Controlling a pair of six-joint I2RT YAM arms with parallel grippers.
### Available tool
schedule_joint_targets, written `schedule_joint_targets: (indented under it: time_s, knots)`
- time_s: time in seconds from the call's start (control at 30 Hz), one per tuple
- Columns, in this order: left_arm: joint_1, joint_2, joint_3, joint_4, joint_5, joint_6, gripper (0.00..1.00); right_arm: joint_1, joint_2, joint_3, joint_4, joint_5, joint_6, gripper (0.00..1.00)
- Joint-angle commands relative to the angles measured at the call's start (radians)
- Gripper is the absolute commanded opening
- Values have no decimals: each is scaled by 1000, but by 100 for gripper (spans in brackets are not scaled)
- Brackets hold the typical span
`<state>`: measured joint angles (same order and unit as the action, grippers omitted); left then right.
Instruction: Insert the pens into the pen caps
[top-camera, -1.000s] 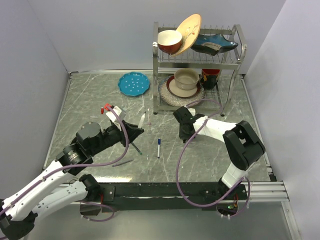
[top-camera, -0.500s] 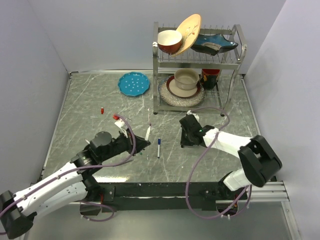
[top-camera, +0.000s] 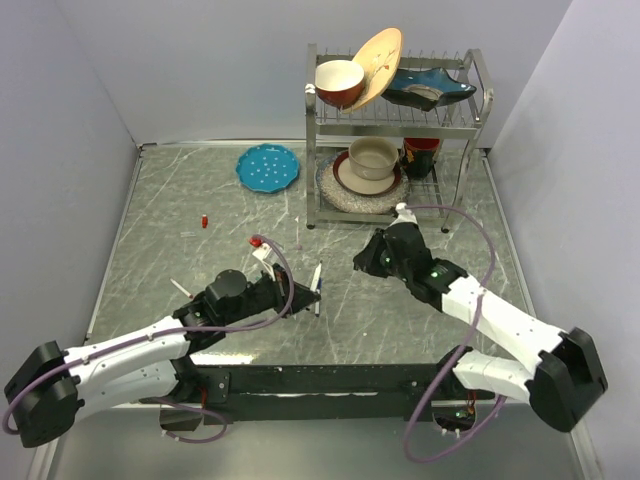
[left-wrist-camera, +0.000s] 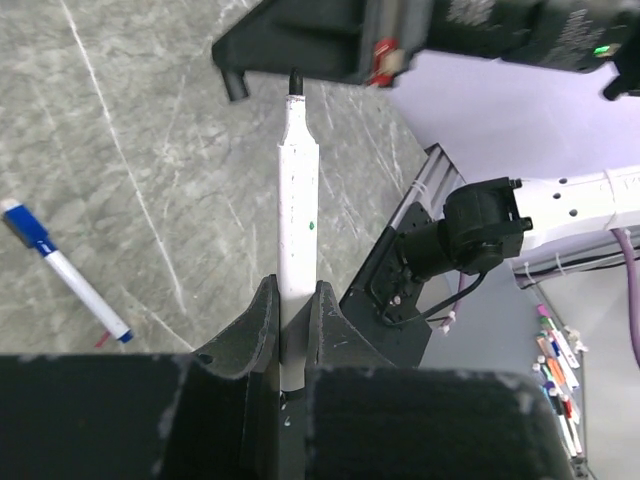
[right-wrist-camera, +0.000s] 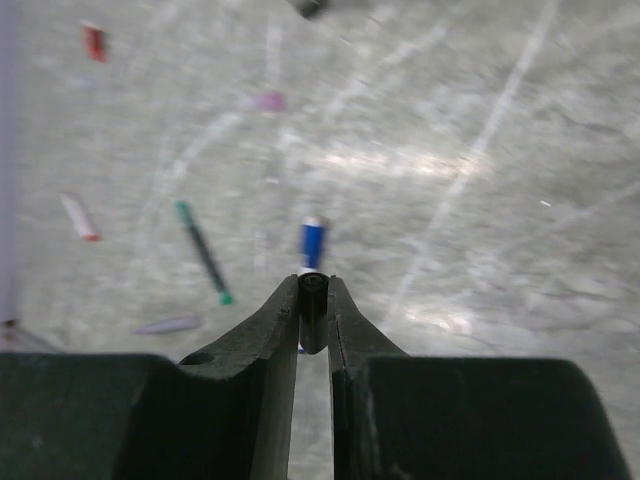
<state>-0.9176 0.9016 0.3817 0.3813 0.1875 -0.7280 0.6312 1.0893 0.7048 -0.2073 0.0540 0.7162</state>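
Note:
My left gripper (left-wrist-camera: 297, 290) is shut on a white-barrelled pen (left-wrist-camera: 298, 190), whose black tip points at the right gripper's black body (left-wrist-camera: 300, 40) just beyond it. In the top view this pen (top-camera: 314, 276) sticks out of the left gripper (top-camera: 299, 296) toward the back. The right gripper (right-wrist-camera: 314, 285) is shut on a short black pen cap (right-wrist-camera: 314, 300), open end facing out. A blue-ended pen (right-wrist-camera: 312, 240) lies on the table below both grippers. A dark green pen (right-wrist-camera: 200, 250), a red-ended pen (top-camera: 180, 290) and a red cap (top-camera: 203, 219) lie to the left.
A metal dish rack (top-camera: 470, 110) with bowls and plates stands at the back right, a large speckled plate on its lower shelf. A blue plate (top-camera: 268, 166) lies at the back centre. Walls close in the table on the left, back and right.
The left arm has carried the pen right and toward the middle. The right arm has swung its elbow out to the right and turned its gripper to face the pen.

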Motion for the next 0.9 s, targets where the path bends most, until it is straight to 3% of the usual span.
schedule_joint_targets:
  time_s: [0.0, 0.3, 0.87]
  knots:
    - [-12, 32, -7, 162, 21, -42, 1, 15, -86, 32, 92, -37, 60, 3]
    - [-15, 78, -13, 232, 26, -71, 1, 27, -160, 27, 175, -95, 138, 3]
    - [-20, 125, 0, 248, 35, -68, 1, 91, -140, 64, 235, -82, 178, 3]
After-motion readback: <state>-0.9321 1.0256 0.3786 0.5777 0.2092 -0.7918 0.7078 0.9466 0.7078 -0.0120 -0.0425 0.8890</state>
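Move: The right hand holds the black cap; its target, the white pen upright in the left hand, has its middle about 9 cm left, 8 cm back and 8 cm higher. From the left hand, the black cap is some 10 cm ahead, 11 cm right and 4 cm lower. On the table, 14 cm below the right hand, the blue pen lies 11 cm left and 2 cm back, the green pen 25 cm left and 1 cm back. Right hand carries the cap up about 10 cm and leftward, rolling 20 degrees, towards the left-held pen's tip. ##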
